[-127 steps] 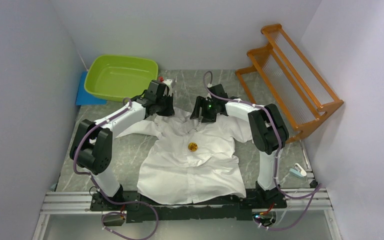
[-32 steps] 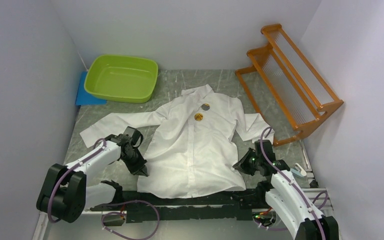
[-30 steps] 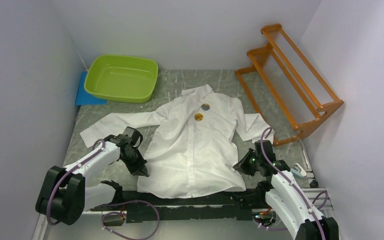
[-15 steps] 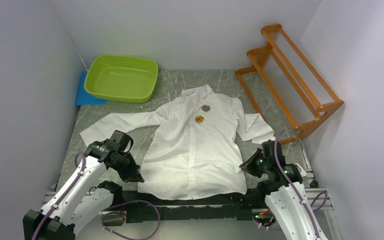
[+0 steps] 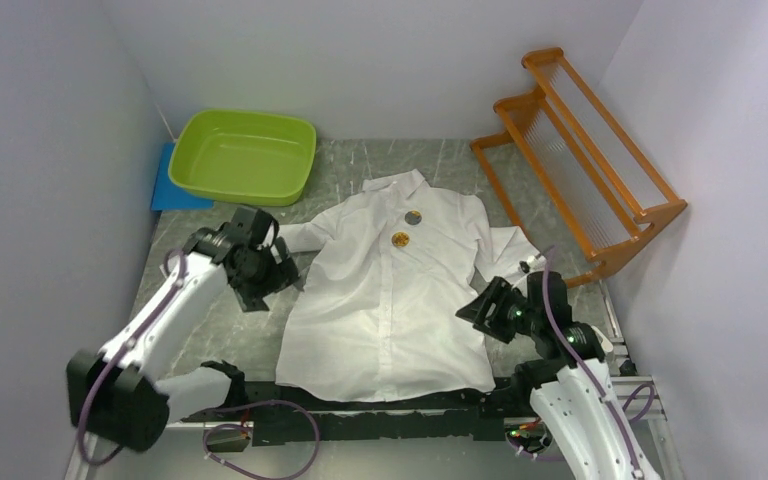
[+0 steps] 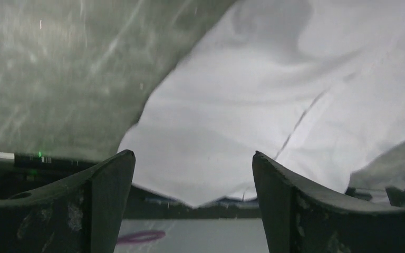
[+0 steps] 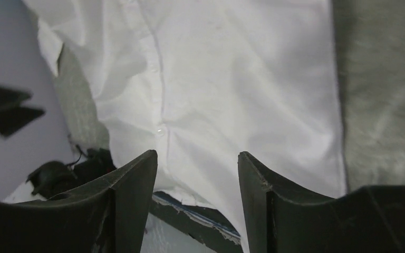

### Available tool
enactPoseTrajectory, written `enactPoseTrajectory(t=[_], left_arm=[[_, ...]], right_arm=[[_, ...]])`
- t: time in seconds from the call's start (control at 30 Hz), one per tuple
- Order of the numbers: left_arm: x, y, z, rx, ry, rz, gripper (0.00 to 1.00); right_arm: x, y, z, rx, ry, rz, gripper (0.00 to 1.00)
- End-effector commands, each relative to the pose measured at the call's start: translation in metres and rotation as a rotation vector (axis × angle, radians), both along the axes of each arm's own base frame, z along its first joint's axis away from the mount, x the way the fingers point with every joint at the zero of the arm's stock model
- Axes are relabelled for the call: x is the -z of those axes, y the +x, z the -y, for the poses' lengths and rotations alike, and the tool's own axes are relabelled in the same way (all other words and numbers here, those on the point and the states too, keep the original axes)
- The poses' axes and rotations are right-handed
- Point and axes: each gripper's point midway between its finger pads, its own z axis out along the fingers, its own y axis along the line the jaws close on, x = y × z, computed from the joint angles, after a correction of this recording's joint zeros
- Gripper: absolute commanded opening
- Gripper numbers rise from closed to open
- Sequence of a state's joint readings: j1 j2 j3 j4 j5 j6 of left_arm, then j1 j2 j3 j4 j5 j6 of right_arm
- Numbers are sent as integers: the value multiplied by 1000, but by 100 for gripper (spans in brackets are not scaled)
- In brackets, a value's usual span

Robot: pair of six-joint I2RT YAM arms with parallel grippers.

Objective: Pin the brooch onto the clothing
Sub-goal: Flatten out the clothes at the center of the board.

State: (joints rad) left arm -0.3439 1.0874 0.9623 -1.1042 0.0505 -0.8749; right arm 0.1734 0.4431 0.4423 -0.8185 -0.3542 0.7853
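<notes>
The clothing, a white button-front shirt [image 5: 390, 300], lies flat on the grey table with its collar at the far end. A round gold brooch [image 5: 400, 239] sits on its chest by the button line, and a small grey-blue disc [image 5: 413, 217] lies just above it. My left gripper [image 5: 282, 276] hovers open beside the shirt's left side, below the sleeve; in the left wrist view the left gripper [image 6: 192, 158] is empty over white cloth [image 6: 253, 105]. My right gripper [image 5: 472, 308] is open at the shirt's right edge. In the right wrist view the right gripper [image 7: 198, 158] holds nothing above the shirt front [image 7: 232, 79].
A lime-green basin [image 5: 245, 155] stands at the back left on a blue mat [image 5: 175, 190]. An orange wooden rack [image 5: 585, 150] runs along the back right. The black frame rail [image 5: 380, 410] borders the near edge under the shirt hem.
Both grippers have opened and lifted off the shirt's lower corners. The left arm swung up and away to the sleeve area; the right arm rose slightly toward the shirt's right edge.
</notes>
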Motion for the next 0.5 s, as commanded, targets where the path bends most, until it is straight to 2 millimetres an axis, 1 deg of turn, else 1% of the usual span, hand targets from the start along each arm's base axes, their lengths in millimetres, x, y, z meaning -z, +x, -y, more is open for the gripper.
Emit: enactPoseTrajectory(t=[0.0, 0.17, 0.23, 0.37, 0.47], left_arm=[[8, 72, -5, 66, 57, 124, 87], [26, 129, -21, 4, 80, 165, 86], [34, 150, -32, -37, 117, 173, 85], [54, 180, -52, -117, 128, 167, 83], [63, 199, -64, -145, 122, 202, 81]], right_arm=[[-26, 21, -34, -216, 123, 165, 63], [-22, 24, -44, -305, 144, 180, 73], [-20, 24, -45, -316, 145, 183, 76], [-18, 24, -46, -336, 139, 196, 80], [-14, 24, -47, -337, 142, 199, 81]])
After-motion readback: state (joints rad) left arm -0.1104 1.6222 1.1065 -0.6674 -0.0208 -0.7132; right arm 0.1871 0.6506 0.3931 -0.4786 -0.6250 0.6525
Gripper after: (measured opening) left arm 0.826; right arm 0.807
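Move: The left sleeve lies about 17 cm ahead of the left hand, 9 cm to its left and 12 cm below. From that hand the shirt body's middle is 5 cm ahead and 22 cm right; the green bin is roughly 36 cm ahead and 10 cm left. From the right hand the shirt body's middle is 8 cm ahead, 17 cm left and 9 cm down, the gold brooch 22 cm ahead and 14 cm left, the right sleeve 19 cm ahead and 11 cm right. Forward in a quick sweep of roughly 16 cm, sinking some 7 cm and drifting left, the left hand travels beside the shirt towards the left sleeve, fingers still wide open and pointing mostly down. The right hand eases about 4 cm left and a little forward above the lower right of the shirt, turning counter-clockwise and spreading its fingers wider. ##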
